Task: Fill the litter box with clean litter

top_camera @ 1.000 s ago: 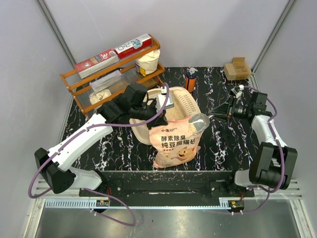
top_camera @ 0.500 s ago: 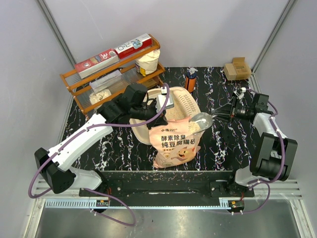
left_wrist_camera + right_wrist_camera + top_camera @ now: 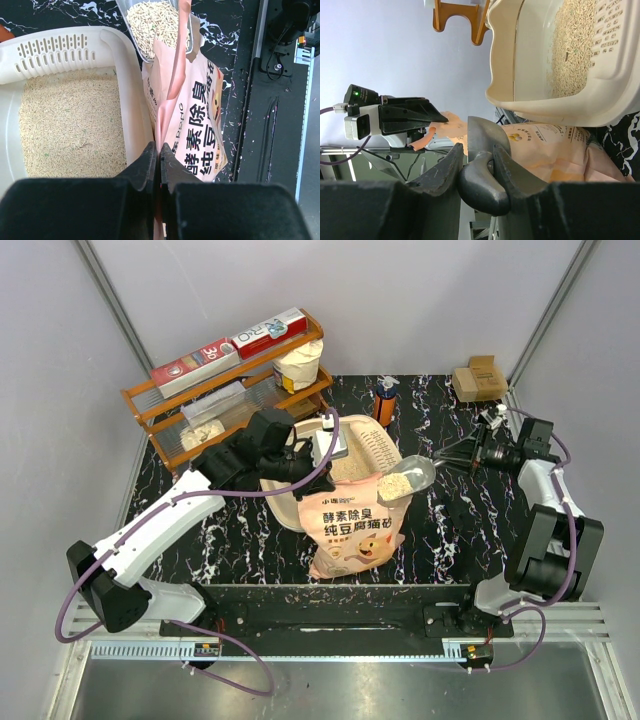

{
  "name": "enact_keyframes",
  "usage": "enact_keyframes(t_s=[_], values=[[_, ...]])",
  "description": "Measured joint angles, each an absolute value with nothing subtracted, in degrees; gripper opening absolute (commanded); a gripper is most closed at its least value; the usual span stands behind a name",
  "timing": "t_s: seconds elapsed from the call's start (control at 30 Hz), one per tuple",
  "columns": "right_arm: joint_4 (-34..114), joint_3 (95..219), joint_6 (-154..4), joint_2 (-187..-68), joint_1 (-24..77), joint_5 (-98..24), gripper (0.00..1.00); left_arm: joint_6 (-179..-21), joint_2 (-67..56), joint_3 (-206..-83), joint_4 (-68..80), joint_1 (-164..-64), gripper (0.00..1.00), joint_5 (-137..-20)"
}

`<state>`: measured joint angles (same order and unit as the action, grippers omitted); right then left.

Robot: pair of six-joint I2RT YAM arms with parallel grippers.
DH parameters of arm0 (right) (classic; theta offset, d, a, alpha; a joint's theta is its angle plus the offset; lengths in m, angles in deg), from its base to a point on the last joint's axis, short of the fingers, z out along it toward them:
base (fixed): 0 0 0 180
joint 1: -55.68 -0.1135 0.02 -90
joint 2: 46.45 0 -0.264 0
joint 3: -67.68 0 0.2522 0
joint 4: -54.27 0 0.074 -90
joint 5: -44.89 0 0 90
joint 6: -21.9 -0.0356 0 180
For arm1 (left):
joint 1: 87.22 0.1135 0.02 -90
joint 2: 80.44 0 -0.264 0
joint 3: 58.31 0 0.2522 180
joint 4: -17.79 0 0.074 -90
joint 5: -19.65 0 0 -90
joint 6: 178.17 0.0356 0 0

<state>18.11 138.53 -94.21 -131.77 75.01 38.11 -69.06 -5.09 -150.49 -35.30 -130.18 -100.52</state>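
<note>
The cream litter box (image 3: pixel 372 445) lies mid-table, partly under my left arm, and a layer of tan clean litter (image 3: pixel 70 127) covers its floor inside the rim (image 3: pixel 120 50). The peach bag (image 3: pixel 350 530) stands against its near side. My left gripper (image 3: pixel 160 150) is shut on the bag's top edge and holds it upright. My right gripper (image 3: pixel 477 150) is shut on the handle of a metal scoop (image 3: pixel 482 175). The scoop (image 3: pixel 405 478), heaped with litter (image 3: pixel 157 22), hovers over the bag's mouth, beside the box's slotted end (image 3: pixel 55 55).
An orange wooden rack (image 3: pixel 230 390) with boxes and a white sack (image 3: pixel 298 365) stands at the back left. An orange bottle (image 3: pixel 385 400) sits behind the litter box. A small cardboard box (image 3: pixel 478 378) rests at the back right corner.
My right arm has moved the scoop slightly to the right over the bag's mouth; it now sits level and full of litter. The left gripper has kept its hold on the bag.
</note>
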Motion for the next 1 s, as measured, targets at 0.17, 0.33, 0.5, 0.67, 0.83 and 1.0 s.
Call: enact_keyframes(t_s=[0.17, 0.33, 0.5, 0.67, 0.83, 1.0], values=[[18.1, 140.3, -94.7, -133.3, 75.1, 38.1, 0.00, -69.1, -5.2, -150.5, -35.4, -130.0, 0.00, -100.5], [18.1, 142.3, -95.2, -135.2, 75.1, 38.1, 0.00, -69.1, -5.3, -150.5, -35.6, -129.7, 0.00, -100.4], [18.1, 145.8, -96.0, -137.7, 75.1, 38.1, 0.00, -69.1, -5.3, -150.4, -35.7, -129.6, 0.00, -100.4], [18.1, 149.8, -96.8, -140.5, 74.8, 35.9, 0.00, -69.1, -5.4, -150.4, -35.7, -129.6, 0.00, -100.5], [18.1, 154.7, -97.3, -144.5, 72.1, 31.3, 0.00, -69.1, -5.4, -150.4, -35.7, -129.5, 0.00, -100.5], [17.7, 161.7, -97.4, -148.6, 66.3, 24.0, 0.00, -69.1, -5.4, -150.2, -35.5, -129.5, 0.00, -100.5]])
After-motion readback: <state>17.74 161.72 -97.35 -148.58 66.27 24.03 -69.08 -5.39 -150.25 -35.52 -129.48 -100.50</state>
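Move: The right hand holds a loaded scoop pointing left at the litter bag's mouth. From this hand, the middle of the litter box is about 25 cm left, 5 cm ahead and 15 cm lower; the middle of the litter bag is 19 cm left, 11 cm back and 9 cm lower; the orange can is 20 cm ahead, 13 cm left. From the left hand, which pinches the bag's rim, the box's middle is some 9 cm ahead and 3 cm right. Forward, gathering speed, the right arm carries the filled scoop some 10 cm at nearly constant height, away from the litter bag's mouth and over the right side of the litter box. After a slight drift right it swings left about 3 cm at the end, dipping the scoop roughly 10 degrees. The right fingers keep the handle; the left hand stays put, still pinching the bag's rim. ##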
